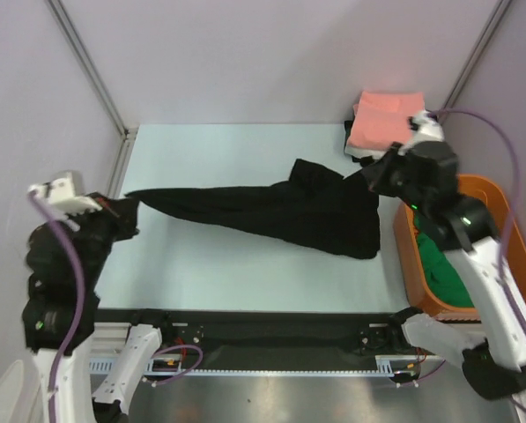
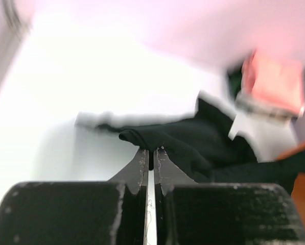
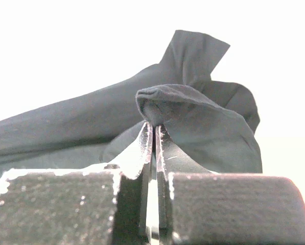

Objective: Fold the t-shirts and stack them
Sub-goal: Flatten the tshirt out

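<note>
A large black t-shirt (image 1: pixel 280 216) is stretched across the light table between both arms. My left gripper (image 1: pixel 122 216) is shut on its left end; the left wrist view shows black cloth (image 2: pixel 183 143) pinched at the fingertips. My right gripper (image 1: pixel 373 176) is shut on the right end, and the right wrist view shows a fold of the dark cloth (image 3: pixel 193 117) pinched between the fingers. A folded salmon-pink t-shirt (image 1: pixel 384 121) lies at the back right on top of dark cloth. A green t-shirt (image 1: pixel 443 264) lies in the orange tub.
An orange plastic tub (image 1: pixel 509 229) stands at the right edge of the table, under my right arm. Grey walls and metal posts bound the table at the back and sides. The table surface (image 1: pixel 227 273) is pale blue-white.
</note>
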`<action>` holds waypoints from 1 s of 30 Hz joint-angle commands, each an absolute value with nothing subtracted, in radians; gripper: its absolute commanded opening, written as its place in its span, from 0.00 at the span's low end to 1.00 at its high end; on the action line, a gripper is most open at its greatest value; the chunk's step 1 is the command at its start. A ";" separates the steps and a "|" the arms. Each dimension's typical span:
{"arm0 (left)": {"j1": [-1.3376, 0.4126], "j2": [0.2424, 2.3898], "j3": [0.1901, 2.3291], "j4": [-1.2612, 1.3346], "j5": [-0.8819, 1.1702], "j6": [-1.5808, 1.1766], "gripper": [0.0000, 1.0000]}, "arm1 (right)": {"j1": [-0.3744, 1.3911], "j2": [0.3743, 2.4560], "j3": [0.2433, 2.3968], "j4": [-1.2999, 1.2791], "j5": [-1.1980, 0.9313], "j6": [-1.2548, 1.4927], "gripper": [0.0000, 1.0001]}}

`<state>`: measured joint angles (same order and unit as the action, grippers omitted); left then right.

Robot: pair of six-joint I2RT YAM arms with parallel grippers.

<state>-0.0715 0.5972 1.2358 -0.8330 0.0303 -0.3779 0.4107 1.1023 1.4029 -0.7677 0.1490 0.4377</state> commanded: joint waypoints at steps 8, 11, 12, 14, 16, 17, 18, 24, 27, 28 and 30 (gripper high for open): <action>-0.089 0.557 1.690 -0.859 -0.251 -0.281 0.00 | 0.417 0.668 1.534 -0.780 0.114 0.474 0.00; -0.089 0.528 1.720 -0.830 -0.244 -0.282 0.00 | 0.397 0.603 1.565 -0.749 0.080 0.454 0.00; -0.089 0.526 1.729 -0.825 -0.235 -0.282 0.00 | 0.390 0.600 1.580 -0.755 0.072 0.453 0.00; -0.090 0.541 1.767 -0.828 -0.224 -0.278 0.00 | 0.356 0.603 1.632 -0.772 0.051 0.439 0.00; -0.092 0.560 1.792 -0.813 -0.209 -0.265 0.00 | 0.312 0.626 1.672 -0.776 0.023 0.420 0.00; -0.094 0.569 1.799 -0.810 -0.207 -0.259 0.00 | 0.295 0.638 1.716 -0.775 0.012 0.413 0.00; -0.095 0.580 1.808 -0.805 -0.203 -0.253 0.00 | 0.279 0.682 1.742 -0.775 0.011 0.397 0.00; -0.103 0.742 1.914 -0.854 -0.235 -0.250 0.00 | 0.206 0.950 1.954 -0.778 -0.035 0.376 0.00; -0.101 0.859 1.930 -0.905 -0.236 -0.270 0.00 | 0.204 1.070 1.985 -0.764 -0.028 0.374 0.00; -0.101 0.918 1.921 -0.923 -0.238 -0.282 0.00 | 0.204 1.148 1.990 -0.752 -0.023 0.371 0.00; -0.101 0.975 1.898 -0.940 -0.250 -0.294 0.00 | 0.233 1.250 1.994 -0.749 0.000 0.358 0.00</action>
<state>-0.0963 0.8402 1.9308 -0.8787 -0.2047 -0.2874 0.2153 1.0771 1.9999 -0.7612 -0.0376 0.3923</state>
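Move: Both grippers already hold the black t-shirt up by its edge. Its middle sags about 34 cm to the right of the left hand, 8 cm ahead and some 17 cm below. From the right hand that middle is roughly 17 cm left, 3 cm back and 15 cm down. The folded stack lies about 28 cm ahead of the right hand, 15 cm to its right and 28 cm lower; the orange bin is some 31 cm right, 5 cm back and 25 cm below. Keep both grippers shut on the black t-shirt and whip them up fast, over 20 cm, while drawing back towards the bases and tilting the fingertips up 35 to 40 degrees. Ease the hands some 5 cm apart each way to spread the cloth, then reverse and swing both forward by about 10 cm, still high, with the tips starting to dip. ##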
